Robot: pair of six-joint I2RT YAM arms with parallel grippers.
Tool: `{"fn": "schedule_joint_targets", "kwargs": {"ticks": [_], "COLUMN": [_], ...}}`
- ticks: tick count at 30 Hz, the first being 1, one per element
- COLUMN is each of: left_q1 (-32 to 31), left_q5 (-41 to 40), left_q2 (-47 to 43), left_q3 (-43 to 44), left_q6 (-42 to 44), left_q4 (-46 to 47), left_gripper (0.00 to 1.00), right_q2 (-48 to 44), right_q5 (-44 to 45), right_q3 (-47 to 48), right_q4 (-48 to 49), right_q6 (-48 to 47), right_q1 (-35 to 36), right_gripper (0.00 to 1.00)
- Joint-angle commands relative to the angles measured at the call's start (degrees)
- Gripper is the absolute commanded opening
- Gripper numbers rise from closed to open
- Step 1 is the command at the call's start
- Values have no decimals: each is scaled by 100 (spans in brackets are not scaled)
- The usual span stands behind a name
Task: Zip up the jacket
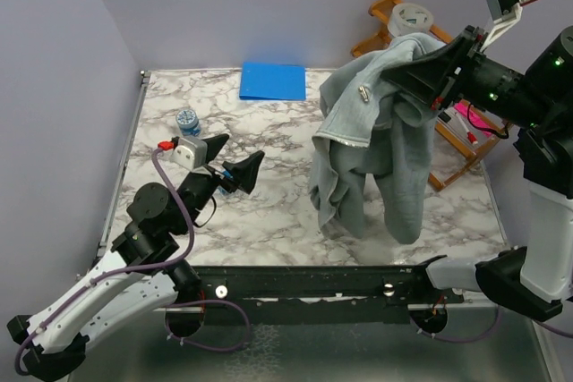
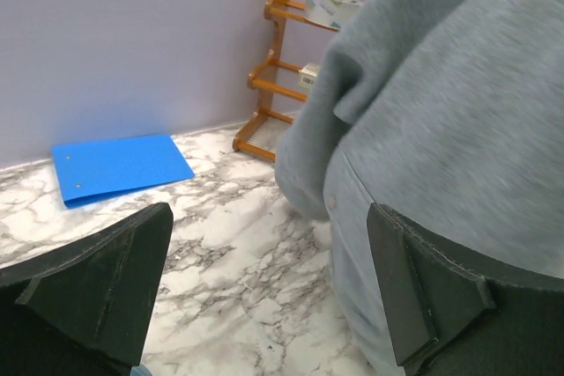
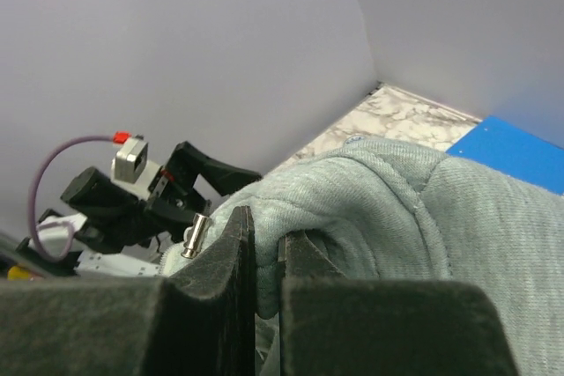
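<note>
The light grey-green jacket (image 1: pixel 376 140) hangs in the air over the right half of the marble table, its lower folds clear of the tabletop. My right gripper (image 1: pixel 421 73) is shut on a fold of the jacket (image 3: pixel 352 209) near its top edge; a small metal zipper pull (image 3: pixel 196 235) sticks out beside the left finger. My left gripper (image 1: pixel 235 160) stands open low over the table, left of the jacket and apart from it. In the left wrist view the jacket (image 2: pixel 441 112) fills the right side, behind the right finger (image 2: pixel 432 297), with bare marble between the fingers.
A flat blue folder (image 1: pixel 272 80) lies at the back of the table. A small blue-capped bottle (image 1: pixel 187 120) stands at the left. A wooden rack (image 1: pixel 448 123) with small items stands at the back right, behind the jacket. Grey walls enclose the table.
</note>
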Motion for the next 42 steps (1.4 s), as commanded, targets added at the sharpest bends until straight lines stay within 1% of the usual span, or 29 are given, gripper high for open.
{"fn": "schedule_joint_targets", "kwargs": {"ticks": [1, 4, 7, 10, 12, 14, 15, 17, 19, 20, 21, 23, 24, 26, 27, 28, 29, 32, 34, 36, 40, 42], "left_q1": [-25, -18, -19, -18, -19, -22, -23, -18, -23, -20, -18, -18, -18, -19, -24, -20, -22, -19, -26, -20, -18, -25], "left_q5": [-363, -424, -473, -632, -843, -1093, -1173, -1272, -1408, -1521, -1546, -1611, -1618, -1586, -1599, -1604, -1604, -1571, -1411, -1223, -1007, -862], "left_q2": [-266, -407, -480, -552, -588, -611, -608, -589, -557, -552, -547, -510, -488, -413, -361, -302, -223, 11, 137, 234, 269, 257], "left_q3": [55, 75, 98, 39, -45, -165, -226, -324, -434, -489, -543, -603, -615, -614, -588, -570, -558, -592, -732, -866, -1103, -1252], "left_q6": [29, 23, -5, -84, -164, -277, -330, -441, -596, -696, -754, -892, -953, -1022, -1141, -1266, -1424, -2044, -2472, -2847, -3524, -3818], "left_q4": [22, -59, -151, -313, -389, -482, -525, -619, -695, -704, -689, -694, -704, -787, -898, -1002, -1117, -1433, -1460, -1465, -1597, -1657], "left_gripper": [99, 99, 99, 99, 99, 99, 99, 99, 99, 99, 99, 99, 99, 99, 99, 99, 99, 99, 99, 99, 99, 99], "right_q2": [-175, -241, -261, -159, -42, 305, 588, 1227, 1998, 2441, 2866, 3739, 4085, 4553, 4640, 4594, 4435, 3583, 2970, 2214, 1016, 499], "right_q5": [-822, -1023, -1087, -804, -596, -459, -421, -274, 183, 347, 483, 628, 696, 880, 965, 1053, 1180, 1717, 1969, 2078, 1829, 1525], "right_q3": [317, 209, -247, -1171, -1986, -2534, -2660, -2805, -2620, -2413, -2077, -1295, -873, -178, 44, 109, -30, -1026, -1784, -2686, -4093, -4757], "right_q4": [296, 272, 278, 377, 828, 1292, 1488, 1996, 2346, 2452, 2498, 2481, 2436, 2214, 2090, 2026, 2036, 2154, 2068, 1995, 1884, 1944], "right_q6": [-85, -95, -143, -385, -533, -644, -708, -751, -814, -842, -875, -849, -839, -867, -907, -945, -981, -1072, -1185, -1234, -1091, -866], "right_q1": [13, 13, 13, 13, 13, 13, 13, 18, 21, 22, 22, 26, 24, 22, 22, 30, 23, 30, 23, 25, 39, 45], "right_gripper": [1, 0, 0, 0, 0, 0, 0, 1, 1, 3, 9, 25, 37, 54, 63, 69, 73, 82, 86, 88, 87, 80]}}
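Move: The right hand holds the bunched jacket high, its middle hanging some 20 cm below and about 3 cm left and ahead; the bare mid-table it goes to is about 19 cm ahead, 5 cm left and 55 cm down. From this hand the blue folder lies 48 cm ahead, 20 left; the fallen blue can 19 ahead, 32 left; the wooden rack 37 ahead, 22 right. From the left hand the jacket hangs about 22 cm right, 3 ahead, roughly level. The right hand, still gripping the jacket, eases back slightly, then flings it forward and down over the table, some 34 cm forward and 35 cm down, with a little left, opening its fingers late in the throw to let go, then draws back about 12 cm and rises 10 cm with them open. The empty left hand drifts a few centimetres left, then sinks beside the jacket to about 15 cm below its start, staying open while its fingers tip down some 30 degrees and swing slightly counter-clockwise. ##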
